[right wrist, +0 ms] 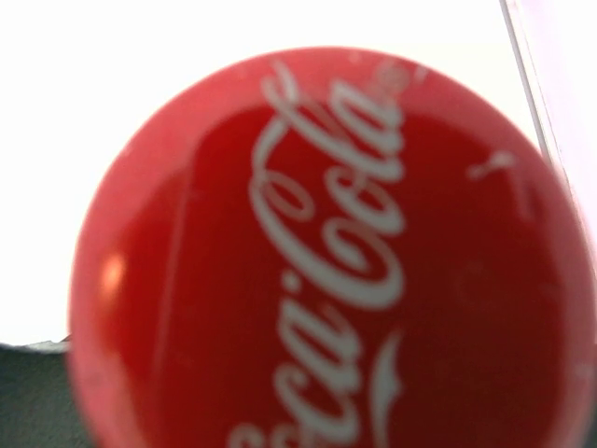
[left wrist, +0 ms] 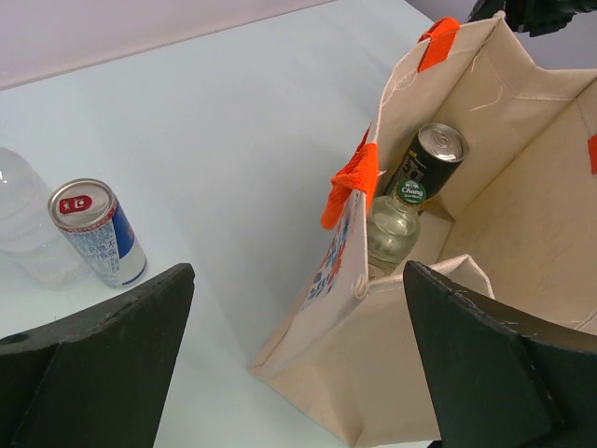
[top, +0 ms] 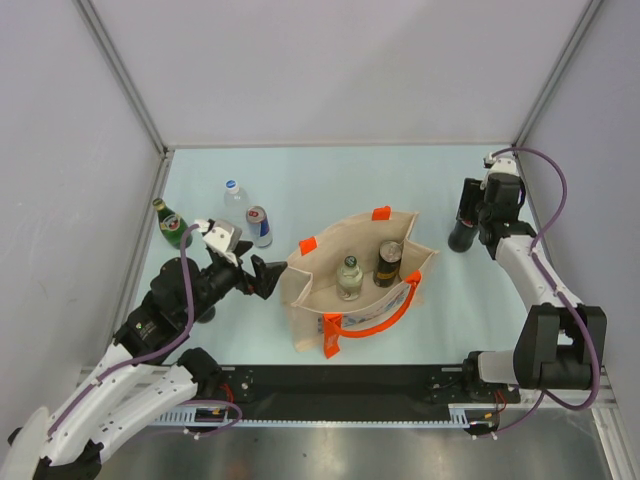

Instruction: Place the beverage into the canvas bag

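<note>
The beige canvas bag (top: 372, 232) with orange handles stands open mid-table. It holds a clear glass bottle (top: 349, 277) and a dark can (top: 388, 263). The bag (left wrist: 522, 233), the glass bottle (left wrist: 392, 233) and the can (left wrist: 431, 161) also show in the left wrist view. My left gripper (top: 262, 278) is open and empty just left of the bag, with the bag's corner ahead of its jaws (left wrist: 298, 280). My right gripper (top: 472, 198) is over a dark cola bottle (top: 463, 228) standing at the far right. The bottle's red cap (right wrist: 326, 261) fills the right wrist view and hides the fingers.
A green bottle (top: 170, 222), a clear water bottle (top: 234, 198) and a blue-and-silver can (top: 259, 226) stand at the back left. The can (left wrist: 96, 231) and the water bottle (left wrist: 28, 229) show in the left wrist view. Walls enclose the table on three sides.
</note>
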{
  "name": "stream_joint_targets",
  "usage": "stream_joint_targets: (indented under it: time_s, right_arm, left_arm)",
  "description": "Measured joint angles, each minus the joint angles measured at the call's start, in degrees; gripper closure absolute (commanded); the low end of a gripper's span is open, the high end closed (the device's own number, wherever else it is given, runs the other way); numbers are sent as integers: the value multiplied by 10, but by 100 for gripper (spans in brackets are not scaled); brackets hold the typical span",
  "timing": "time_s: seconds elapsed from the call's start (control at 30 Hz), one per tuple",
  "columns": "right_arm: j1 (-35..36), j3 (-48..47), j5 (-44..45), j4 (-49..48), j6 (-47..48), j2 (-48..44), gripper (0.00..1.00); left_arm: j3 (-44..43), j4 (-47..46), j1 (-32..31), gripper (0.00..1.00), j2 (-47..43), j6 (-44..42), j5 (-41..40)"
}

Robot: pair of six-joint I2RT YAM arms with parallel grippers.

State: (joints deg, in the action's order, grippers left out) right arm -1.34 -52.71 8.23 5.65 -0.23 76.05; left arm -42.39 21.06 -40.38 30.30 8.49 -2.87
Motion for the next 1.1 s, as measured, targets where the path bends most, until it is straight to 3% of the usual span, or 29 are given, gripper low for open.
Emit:
stream_joint_targets:
  time_s: [0.57,0.9,1.1]
  right_arm:
    - [42,-45,-1,153,32,-64,100]
    - [98,-150,6,211,45,-92,100]
    - [152,-259,9,253,52,-92,100]
  left_arm:
    - [1,0,0,0,-6,0,-15]
    - [1,0,0,0,-2,0,-15]
    - [1,0,0,0,2,0,-15]
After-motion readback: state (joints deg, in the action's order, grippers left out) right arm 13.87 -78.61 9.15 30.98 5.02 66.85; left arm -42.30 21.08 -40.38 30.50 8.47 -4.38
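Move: The right hand already grips the cola bottle, which still stands at the table's right side. The canvas bag's middle lies about 23 cm to this hand's left, 14 cm back and 7 cm lower; inside it the black can is some 18 cm left and 12 cm back, and the clear Chang bottle about 25 cm left and 15 cm back. From the idle left hand, the bag is roughly 6 cm ahead, 16 cm right and 18 cm below. With its grip on the cola bottle unchanged, the right hand first eases back about 3.5 cm almost level while its fingers tip slightly down, then climbs ever faster, gaining some 17 cm in all and swinging about 9 cm left, horizontally nearer the canvas bag. During the climb the fingers tip up again to end about 10 degrees higher than they began, and the hand turns about 15 degrees counter-clockwise, still holding the bottle in the air beyond and to the right of the bag. ##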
